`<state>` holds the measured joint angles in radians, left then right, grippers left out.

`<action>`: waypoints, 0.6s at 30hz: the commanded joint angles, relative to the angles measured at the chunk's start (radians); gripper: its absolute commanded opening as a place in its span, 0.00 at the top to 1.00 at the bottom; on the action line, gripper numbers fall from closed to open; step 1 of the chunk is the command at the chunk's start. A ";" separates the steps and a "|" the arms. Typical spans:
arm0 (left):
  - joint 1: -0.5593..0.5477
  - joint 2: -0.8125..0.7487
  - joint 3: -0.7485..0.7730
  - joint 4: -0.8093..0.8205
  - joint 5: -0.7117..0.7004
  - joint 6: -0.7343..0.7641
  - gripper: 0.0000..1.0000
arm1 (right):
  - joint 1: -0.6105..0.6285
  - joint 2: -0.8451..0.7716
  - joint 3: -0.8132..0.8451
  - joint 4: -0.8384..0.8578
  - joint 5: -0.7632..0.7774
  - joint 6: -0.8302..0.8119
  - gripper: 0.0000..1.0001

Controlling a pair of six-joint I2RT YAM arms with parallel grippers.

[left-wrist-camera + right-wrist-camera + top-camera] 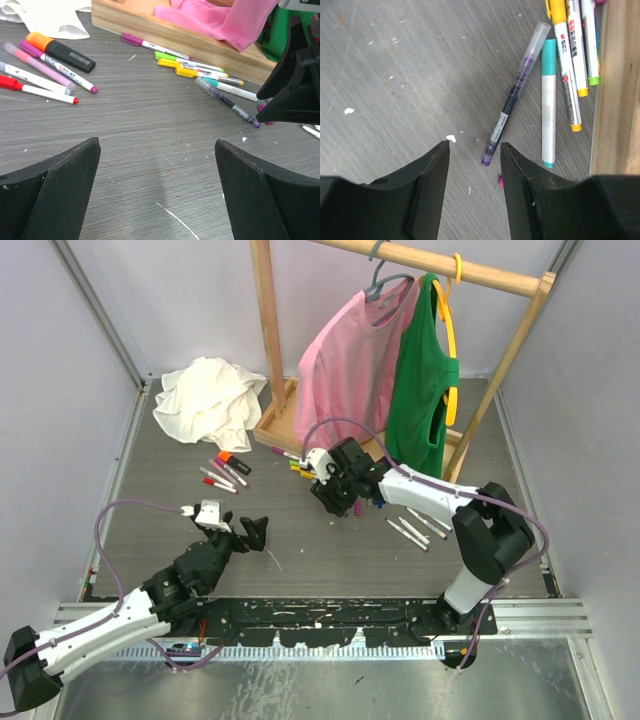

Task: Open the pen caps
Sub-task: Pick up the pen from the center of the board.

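Pens lie in three groups on the grey table: a left group with a black-and-orange marker and a red-capped pen, a middle group beside the wooden rack base, and a right group. My left gripper hovers open and wide over bare table, holding nothing. My right gripper stands partly open above the table with nothing between its fingers. Just beyond its tips lies a purple pen, with a teal-ended pen beside it. A small pink cap peeks out beside its right finger.
A wooden clothes rack stands at the back, with a pink shirt and a green shirt hanging on it. Its base board borders the middle pens. A crumpled white cloth lies at the back left.
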<state>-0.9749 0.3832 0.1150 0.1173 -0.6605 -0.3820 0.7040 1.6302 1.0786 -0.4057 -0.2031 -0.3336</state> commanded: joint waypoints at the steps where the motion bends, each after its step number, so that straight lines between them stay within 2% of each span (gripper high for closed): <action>1: 0.004 0.037 0.004 0.039 -0.091 -0.020 0.02 | 0.004 0.061 0.028 0.088 0.125 0.141 0.49; 8: 0.003 0.113 0.023 0.067 -0.095 -0.026 0.02 | 0.001 0.109 0.037 0.140 0.209 0.252 0.48; 18: 0.004 0.118 0.022 0.070 -0.090 -0.026 0.02 | -0.022 0.145 0.038 0.143 0.156 0.272 0.51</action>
<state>-0.9749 0.5186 0.1143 0.1226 -0.7158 -0.4034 0.6910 1.7729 1.0805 -0.3061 -0.0288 -0.0891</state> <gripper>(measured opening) 0.980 0.503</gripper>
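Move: The purple pen's middle lies about 6 cm ahead of my right hand, 4 cm to its left and 6 cm below; its near end is almost under my fingers. From the same hand, the teal marker is some 9 cm ahead and 2 cm left, the nearer yellow marker 12 cm ahead and 4 cm left, and the magenta cap 3 cm ahead and 3 cm right. From my left hand the pen is roughly 14 cm ahead, 17 cm right and 12 cm lower. I sink my right hand about 4.5 cm onto the near part of the purple pen, easing 2.5 cm forward as I go, most of the drop coming early. On the way I turn it nearly 20 degrees clockwise so the half-open fingers line up either side of the barrel, and I don't close them yet. My left hand, wide open and well clear, lowers some 3 cm. ##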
